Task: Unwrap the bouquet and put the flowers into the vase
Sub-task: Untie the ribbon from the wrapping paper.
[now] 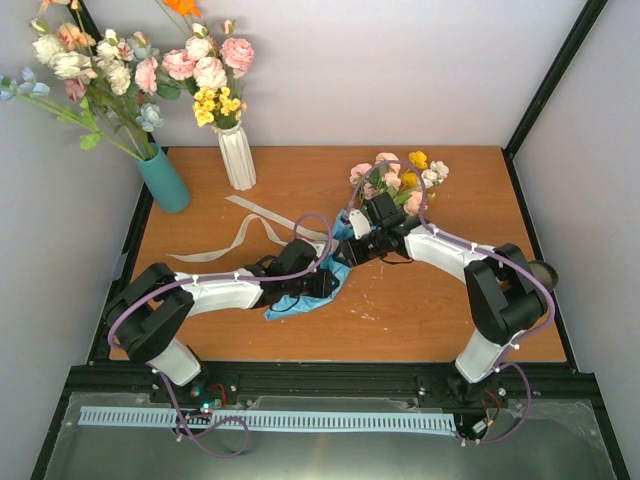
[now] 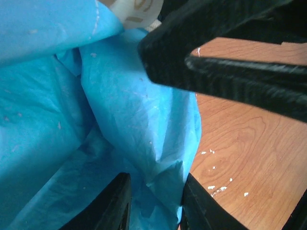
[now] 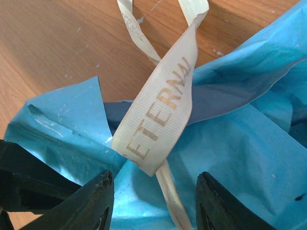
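The bouquet's flowers (image 1: 395, 178), pink, cream and yellow, lie at the table's back centre. Their stems run down-left into crinkled blue paper (image 1: 312, 290). My left gripper (image 1: 322, 282) (image 2: 156, 179) is closing on a bunched fold of that blue paper (image 2: 144, 120). My right gripper (image 1: 357, 240) (image 3: 153, 179) stands open over the paper (image 3: 240, 153), and a loop of beige ribbon (image 3: 163, 115) hangs between its fingers without being pinched. The ribbon's long tail (image 1: 240, 235) trails left over the wood. The vase (image 1: 544, 270) shows only as a dark round rim behind my right elbow.
A teal vase (image 1: 165, 180) and a white ribbed vase (image 1: 237, 155), each with a big bunch of flowers, stand at the back left. The right gripper's black body (image 2: 230, 57) hangs close above the left one. White crumbs (image 2: 216, 187) dot the wood beside the paper.
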You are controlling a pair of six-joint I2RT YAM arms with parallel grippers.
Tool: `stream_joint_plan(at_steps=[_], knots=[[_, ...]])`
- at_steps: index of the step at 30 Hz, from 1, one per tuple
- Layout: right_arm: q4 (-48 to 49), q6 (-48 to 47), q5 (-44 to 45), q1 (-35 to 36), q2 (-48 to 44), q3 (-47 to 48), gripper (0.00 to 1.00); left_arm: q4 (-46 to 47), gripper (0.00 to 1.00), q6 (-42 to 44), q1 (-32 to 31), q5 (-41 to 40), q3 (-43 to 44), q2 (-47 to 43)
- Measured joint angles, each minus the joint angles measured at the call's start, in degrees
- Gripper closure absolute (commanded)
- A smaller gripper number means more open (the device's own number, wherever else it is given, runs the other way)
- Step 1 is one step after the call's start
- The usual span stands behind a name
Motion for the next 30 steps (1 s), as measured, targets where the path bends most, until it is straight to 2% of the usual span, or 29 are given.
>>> stream_joint_plan(at_steps=[5,11,13,15,22,30], knots=[[-0.1,-1.0,1.4,0.4,0.9,0.0,0.64,1.3,0.75,0.0,0.1,-0.1,-0.3,0.0],[-0.1,-2.2,3.3,0.5,1.2,0.0,0.80,1.9,0.79,0.0,0.3,-0.1,-0.5,0.0],[0.0,-2.5,3.4,0.6,1.3,0.0,0.91,2.1,0.81,0.0,0.3,-0.3,-0.6,0.0],[0.0,-2.8,3.3,0.7,1.3,0.0,0.97,2.1,0.83,0.1,0.3,-0.5,-0.7,0.0],[0.4,-2.4,2.1,1.2,0.5,-1.6,0.97,2.1,0.99,0.2,1.0,-3.5,-0.7,0.0],[-0.1,-0.9,1.4,1.2,-4.9,-5.3,0.97,2.0,1.00,0.3,4.8,-4.4,-0.7,0.0]])
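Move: The ribbon's narrow strand hangs practically at the right hand's open fingers, about 2 cm below and 1 cm to the left. The ribbon loop on the knot is some 2 cm ahead and 3 cm left, the flower heads about 15 cm ahead and 12 cm right. For the left hand, the blue paper fold lies right between its half-closed fingers, about 1 cm down, the wrapper's pointed end roughly 13 cm left and 5 cm back. The ribbon strand is pinched as the right hand sinks just over 1 cm and shuts its fingers on it, then is drawn back towards the robot by about 2.5 cm, with a slight rise. Meanwhile the left fingers squeeze fully shut on the blue paper fold and, late on, haul it some 5 cm forward and left, turning slightly counter-clockwise. ##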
